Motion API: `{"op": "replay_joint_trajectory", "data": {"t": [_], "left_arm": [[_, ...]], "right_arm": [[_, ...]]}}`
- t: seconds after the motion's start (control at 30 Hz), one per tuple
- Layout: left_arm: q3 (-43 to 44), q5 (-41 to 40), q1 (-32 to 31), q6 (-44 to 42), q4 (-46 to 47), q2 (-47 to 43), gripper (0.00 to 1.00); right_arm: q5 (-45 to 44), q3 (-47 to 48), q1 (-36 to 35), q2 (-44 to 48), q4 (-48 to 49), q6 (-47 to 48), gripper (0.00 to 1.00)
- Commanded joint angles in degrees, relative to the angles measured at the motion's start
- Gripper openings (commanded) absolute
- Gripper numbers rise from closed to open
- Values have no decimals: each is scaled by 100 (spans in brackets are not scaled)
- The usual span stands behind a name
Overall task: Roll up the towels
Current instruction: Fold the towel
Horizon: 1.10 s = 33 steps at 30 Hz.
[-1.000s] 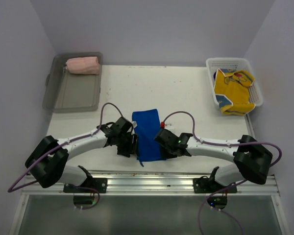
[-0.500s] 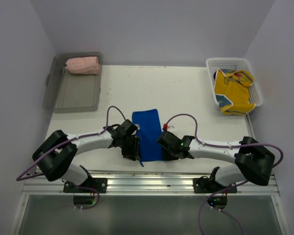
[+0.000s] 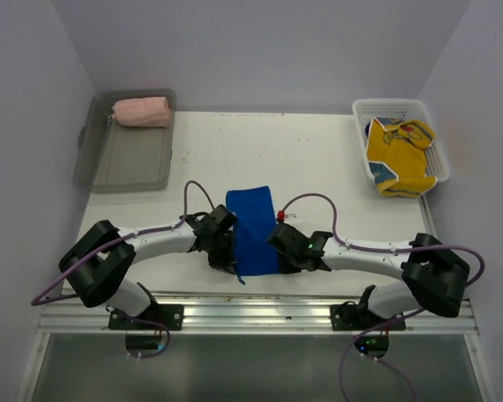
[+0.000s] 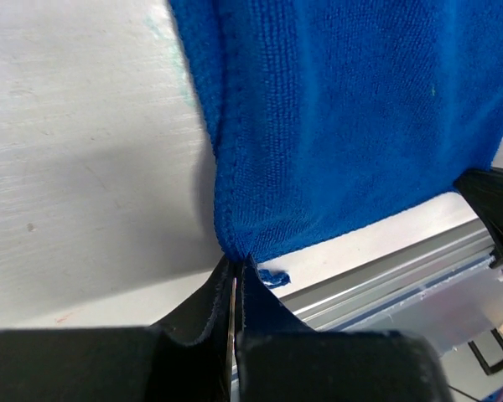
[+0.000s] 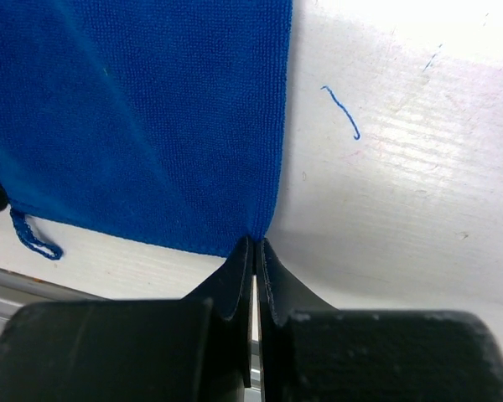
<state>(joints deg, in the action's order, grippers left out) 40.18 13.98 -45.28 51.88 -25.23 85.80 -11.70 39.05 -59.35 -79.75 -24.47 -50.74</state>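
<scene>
A royal blue towel (image 3: 253, 230) lies flat as a narrow strip near the table's front edge. My left gripper (image 4: 236, 261) is shut on its near left corner, and the blue towel (image 4: 352, 126) covers the upper right of that view. My right gripper (image 5: 256, 244) is shut on the near right corner of the blue towel (image 5: 142, 117). From above, the left gripper (image 3: 228, 261) and right gripper (image 3: 283, 263) flank the strip's near end. A rolled salmon pink towel (image 3: 142, 111) lies in the grey tray (image 3: 126, 159). A crumpled yellow towel with red marks (image 3: 399, 155) sits in the white basket (image 3: 365, 113).
The grey tray stands at the back left corner and the white mesh basket at the back right. The metal rail (image 3: 251, 310) runs along the table's front edge just in front of both grippers. A loose blue thread (image 5: 342, 110) lies on the table to the right of the towel.
Both grippers moved in to the blue towel's near corners and closed on them. The towels in the tray and the basket have not moved.
</scene>
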Motion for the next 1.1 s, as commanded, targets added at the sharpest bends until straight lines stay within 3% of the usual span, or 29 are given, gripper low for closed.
{"op": "replay_joint_trajectory", "data": {"t": [0.0,0.5,0.7,0.83,0.87,0.9,0.93,1.07], "left_arm": [[244,-554,-25,-2,-412,-124,0],[1009,-879,-8,-116,-1080,-362,0],[860,-248,-16,-459,-835,-125,0],[815,351,-51,-853,-561,-2,33],[850,369,-69,-924,-614,24,36],[903,343,-69,-995,-693,33,37],[999,264,-69,-1126,-833,16,37],[1246,105,-43,-1320,-1053,-212,36]], "right_arm": [[-402,322,-6,161,-304,222,0],[-815,1052,3,161,-735,416,0],[-702,939,-6,99,-709,293,0],[-736,596,3,170,-795,170,1],[-772,569,3,179,-857,126,8],[-807,551,3,196,-910,108,22],[-894,551,3,231,-1015,91,28],[-1114,683,3,389,-1174,178,30]]}}
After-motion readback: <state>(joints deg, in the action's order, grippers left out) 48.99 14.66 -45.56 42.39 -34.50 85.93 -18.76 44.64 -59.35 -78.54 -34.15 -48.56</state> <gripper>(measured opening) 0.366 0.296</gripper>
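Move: The blue towel lies lengthwise between the hands, its near corners already pinched in the closed fingers about a centimetre or two above the table. Its middle is about 12 cm ahead and 5 cm to the right of the left hand, and about 12 cm ahead and 8 cm to the left of the right hand. The towel's hanging loop sticks out some 2 cm back and 1 cm right of the left hand, at about table height. Still pinching the blue towel's near corners, both hands draw them up and forward together, the left rising some 3 cm and the right about 4 cm, each with nearly 3 cm of forward travel over the towel. Then both ease back and open to about a third, letting go: the left slides back about 2 cm while staying high and turns slightly clockwise, while the right sinks about 2 cm and swings some 3 cm to its right, away from the towel's middle. ##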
